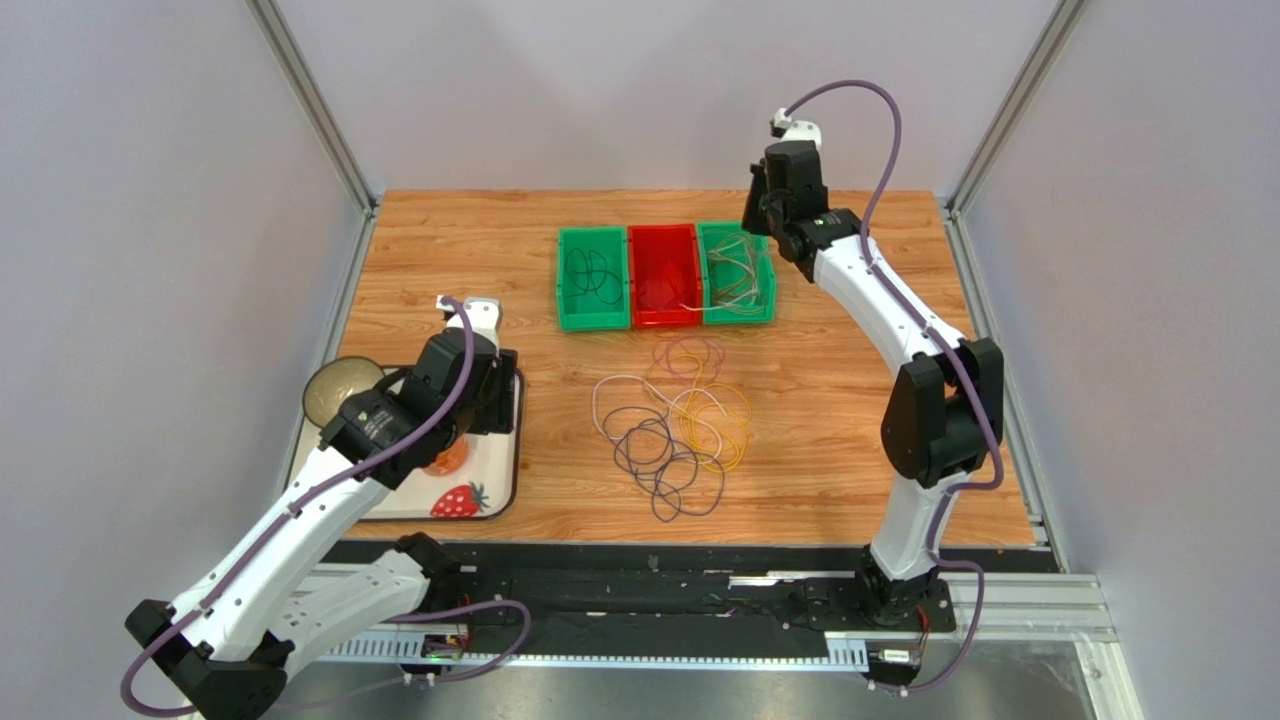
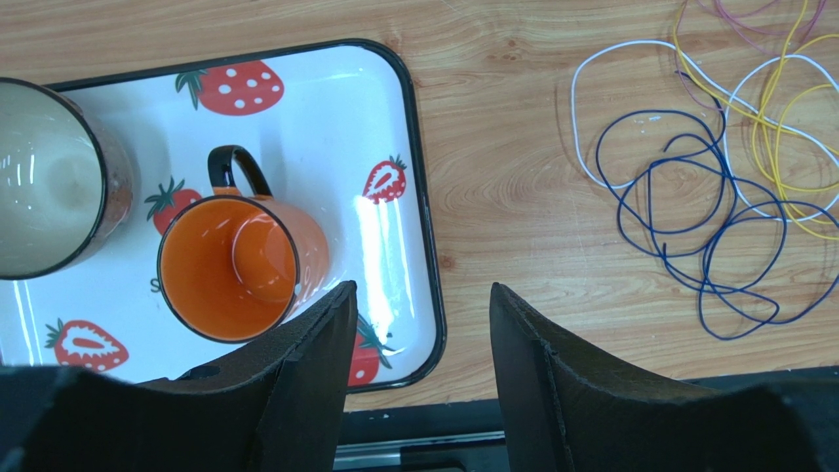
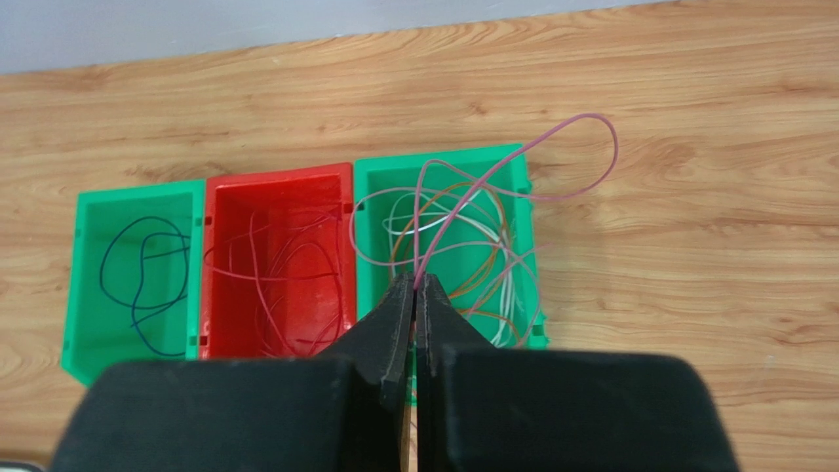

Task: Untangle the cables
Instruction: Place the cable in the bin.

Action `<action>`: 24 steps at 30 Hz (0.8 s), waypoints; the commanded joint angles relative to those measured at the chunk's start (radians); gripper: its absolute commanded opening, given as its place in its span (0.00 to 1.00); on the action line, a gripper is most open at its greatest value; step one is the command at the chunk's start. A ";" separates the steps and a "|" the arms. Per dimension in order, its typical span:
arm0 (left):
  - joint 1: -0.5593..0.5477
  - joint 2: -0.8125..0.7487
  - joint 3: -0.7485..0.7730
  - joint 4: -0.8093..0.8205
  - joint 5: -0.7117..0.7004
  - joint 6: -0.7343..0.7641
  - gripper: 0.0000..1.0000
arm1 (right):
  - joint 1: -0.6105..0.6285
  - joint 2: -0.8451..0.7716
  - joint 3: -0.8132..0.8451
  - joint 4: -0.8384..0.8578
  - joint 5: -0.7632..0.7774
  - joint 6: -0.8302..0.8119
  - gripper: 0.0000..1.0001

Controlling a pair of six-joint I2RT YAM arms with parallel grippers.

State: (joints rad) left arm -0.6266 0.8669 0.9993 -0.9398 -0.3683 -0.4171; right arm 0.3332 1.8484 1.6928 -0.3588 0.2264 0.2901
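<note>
A tangle of cables [image 1: 669,428] in dark blue-purple, white, yellow and pink lies on the wooden table in front of three bins; the left wrist view shows the cables [image 2: 689,216] at upper right. My right gripper [image 3: 416,285] hangs over the right green bin [image 3: 443,157], shut on a thin pink cable [image 3: 551,138] that loops up past the bin's far rim. In the top view the right gripper [image 1: 763,218] is at the table's back right. My left gripper [image 2: 421,295] is open and holds nothing, above the right edge of a tray, left of the tangle.
A left green bin [image 3: 89,285] holds a dark cable, the red bin [image 3: 276,177] pink-red ones, and the right green bin white, orange and pink ones. A strawberry tray [image 2: 414,177] carries an orange mug [image 2: 231,265] and a pale bowl [image 2: 49,187].
</note>
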 commanded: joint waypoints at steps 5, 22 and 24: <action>0.001 -0.003 0.016 0.009 -0.001 0.011 0.60 | 0.003 0.087 0.074 0.021 -0.182 0.040 0.00; -0.001 -0.003 0.016 0.009 -0.001 0.012 0.60 | -0.008 0.267 0.157 -0.080 -0.164 0.037 0.00; -0.001 0.000 0.016 0.009 -0.003 0.011 0.60 | -0.016 0.291 0.188 -0.114 -0.157 0.047 0.00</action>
State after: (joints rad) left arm -0.6266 0.8673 0.9993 -0.9398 -0.3683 -0.4164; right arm 0.3313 2.1010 1.7996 -0.4194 0.0437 0.3256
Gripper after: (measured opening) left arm 0.602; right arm 0.008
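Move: The pink cable is already pinched in my right fingers, and the right-hand green bin it is going to has its middle about 3 cm ahead of that hand, 2 cm to its left and some 17 cm below. The red bin stands at the same depth about 12 cm left of the green one, and the other green bin 12 cm beyond that. From my left hand the right-hand green bin lies roughly 32 cm ahead, 36 cm to the right and 15 cm lower. I lower my right hand about 10 cm towards the right-hand green bin, swinging some 4 cm left over the first half, then sinking almost straight down. As I go the wrist tips the fingers roughly 10 degrees further down and turns a little counter-clockwise. My fingers stay shut on the pink cable, which hangs in loops beneath them. ##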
